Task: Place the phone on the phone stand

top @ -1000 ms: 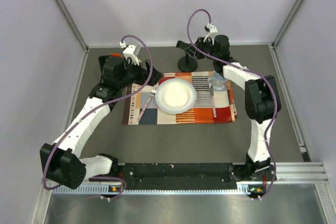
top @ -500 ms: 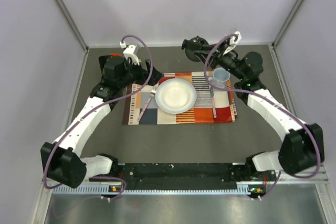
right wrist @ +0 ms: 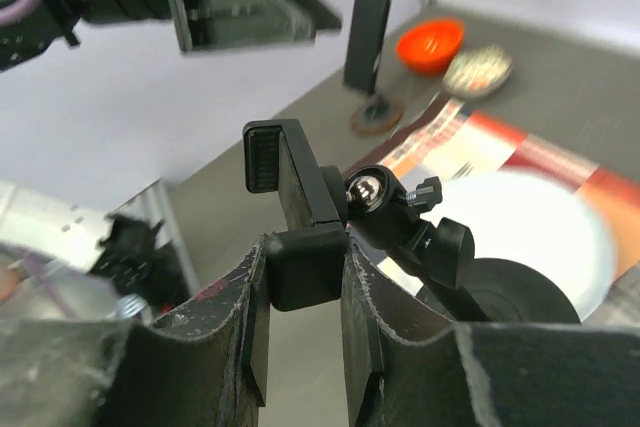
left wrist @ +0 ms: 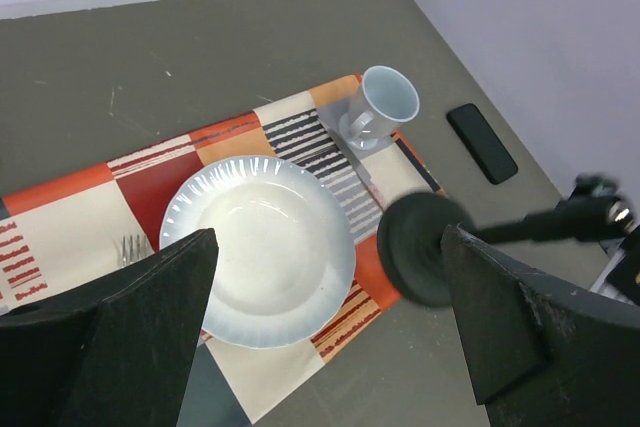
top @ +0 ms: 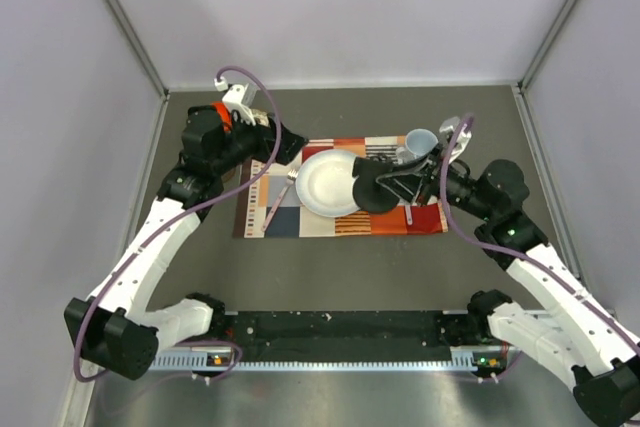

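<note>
The phone (left wrist: 482,142) lies flat on the table to the right of the placemat, beyond the mug; I cannot find it in the top view. A tilted plate on a round brown disc shows far off in the right wrist view. My right gripper (right wrist: 303,247) (top: 420,179) is shut on the clamp head of the black round-based phone stand (top: 375,187). It holds it tilted in the air over the placemat, next to the plate. My left gripper (left wrist: 325,327) (top: 280,142) hangs open and empty above the plate's left side.
A patterned placemat (top: 300,222) carries a white plate (top: 325,182), a fork (top: 272,207), a pale blue mug (top: 420,140) and a knife (top: 408,212). An orange bowl (right wrist: 430,44) and a small round dish (right wrist: 478,69) sit near the brown disc. Grey walls close in the sides and back.
The right arm has swung from the back of the table toward the front right, carrying the black phone stand to above the placemat beside the plate. The left arm has shifted a little.
</note>
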Robot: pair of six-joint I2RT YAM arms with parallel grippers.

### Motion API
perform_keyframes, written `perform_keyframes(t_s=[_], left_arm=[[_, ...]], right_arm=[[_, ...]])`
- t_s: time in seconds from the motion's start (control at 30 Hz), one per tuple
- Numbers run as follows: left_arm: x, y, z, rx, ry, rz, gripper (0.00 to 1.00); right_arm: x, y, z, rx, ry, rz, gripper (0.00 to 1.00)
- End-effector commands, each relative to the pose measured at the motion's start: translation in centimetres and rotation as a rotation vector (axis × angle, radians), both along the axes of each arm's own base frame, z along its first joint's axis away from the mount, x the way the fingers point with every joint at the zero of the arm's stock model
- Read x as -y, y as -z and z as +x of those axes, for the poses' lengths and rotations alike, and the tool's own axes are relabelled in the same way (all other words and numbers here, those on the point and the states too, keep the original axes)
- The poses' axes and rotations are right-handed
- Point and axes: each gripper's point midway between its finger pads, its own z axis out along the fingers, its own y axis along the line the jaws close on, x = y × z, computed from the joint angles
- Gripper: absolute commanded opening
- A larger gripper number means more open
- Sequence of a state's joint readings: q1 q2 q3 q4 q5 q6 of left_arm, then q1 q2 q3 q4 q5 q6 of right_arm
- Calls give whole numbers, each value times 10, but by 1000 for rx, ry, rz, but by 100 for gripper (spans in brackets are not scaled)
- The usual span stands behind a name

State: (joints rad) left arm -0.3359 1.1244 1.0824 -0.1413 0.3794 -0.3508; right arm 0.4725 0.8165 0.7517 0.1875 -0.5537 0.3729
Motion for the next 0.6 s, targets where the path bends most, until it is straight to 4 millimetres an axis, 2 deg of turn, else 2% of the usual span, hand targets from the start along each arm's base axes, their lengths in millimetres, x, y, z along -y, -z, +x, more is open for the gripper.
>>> perform_keyframes(t_s=[0.0,0.07,0.1,0.2,0.33,0.5,0.57], left_arm=[[9,-25,-10,55,54,-60,98],[10,-26,-12,54,66,-69,98],[10,-27,-13,56,69,-72,98],[10,-27,-14,58,69,-74,98],[11,-24,-12,49,71,-71,98],[17,-18,-10,28,92,-69,98],[19,-15,-10,19,99,-68,98]], right_arm=[[-7,3,-43,-198,-127,78,0],[-11,10,-62,-234,-194,94,0],[-15,26,-68,-268,-205,89,0],[-20,38,-79,-303,-237,141,0],[-27,52,-81,-325,-238,202,0],[-36,80,-76,-300,-238,159,0],[-37,82,-75,-269,-230,153,0]])
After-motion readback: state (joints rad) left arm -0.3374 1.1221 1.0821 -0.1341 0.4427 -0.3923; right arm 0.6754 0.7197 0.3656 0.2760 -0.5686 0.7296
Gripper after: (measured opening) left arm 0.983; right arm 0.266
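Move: The black stand is still clamped by its head in the right fingers, its foot swung forward. The bare table in front of the placemat, where its base is taken, lies about 5 cm back, 5 cm left and 27 cm below the right hand; the plate is some 18 cm ahead and 9 cm left, the knife 17 cm ahead and 7 cm right, the mug 27 cm ahead and 10 cm right. From the left hand that spot is roughly 15 cm back, 12 cm right and 25 cm below. The black stand, kept clamped in the nearly shut right fingers, is lowered about 13 cm and drawn back some 8 cm, with a little drift left, from above the mat towards the bare table on its near side. The wrist rolls nearly 30 degrees, swinging the stand's foot back under its head, and turns slightly counter-clockwise; the descent eases to a stop at the end. ##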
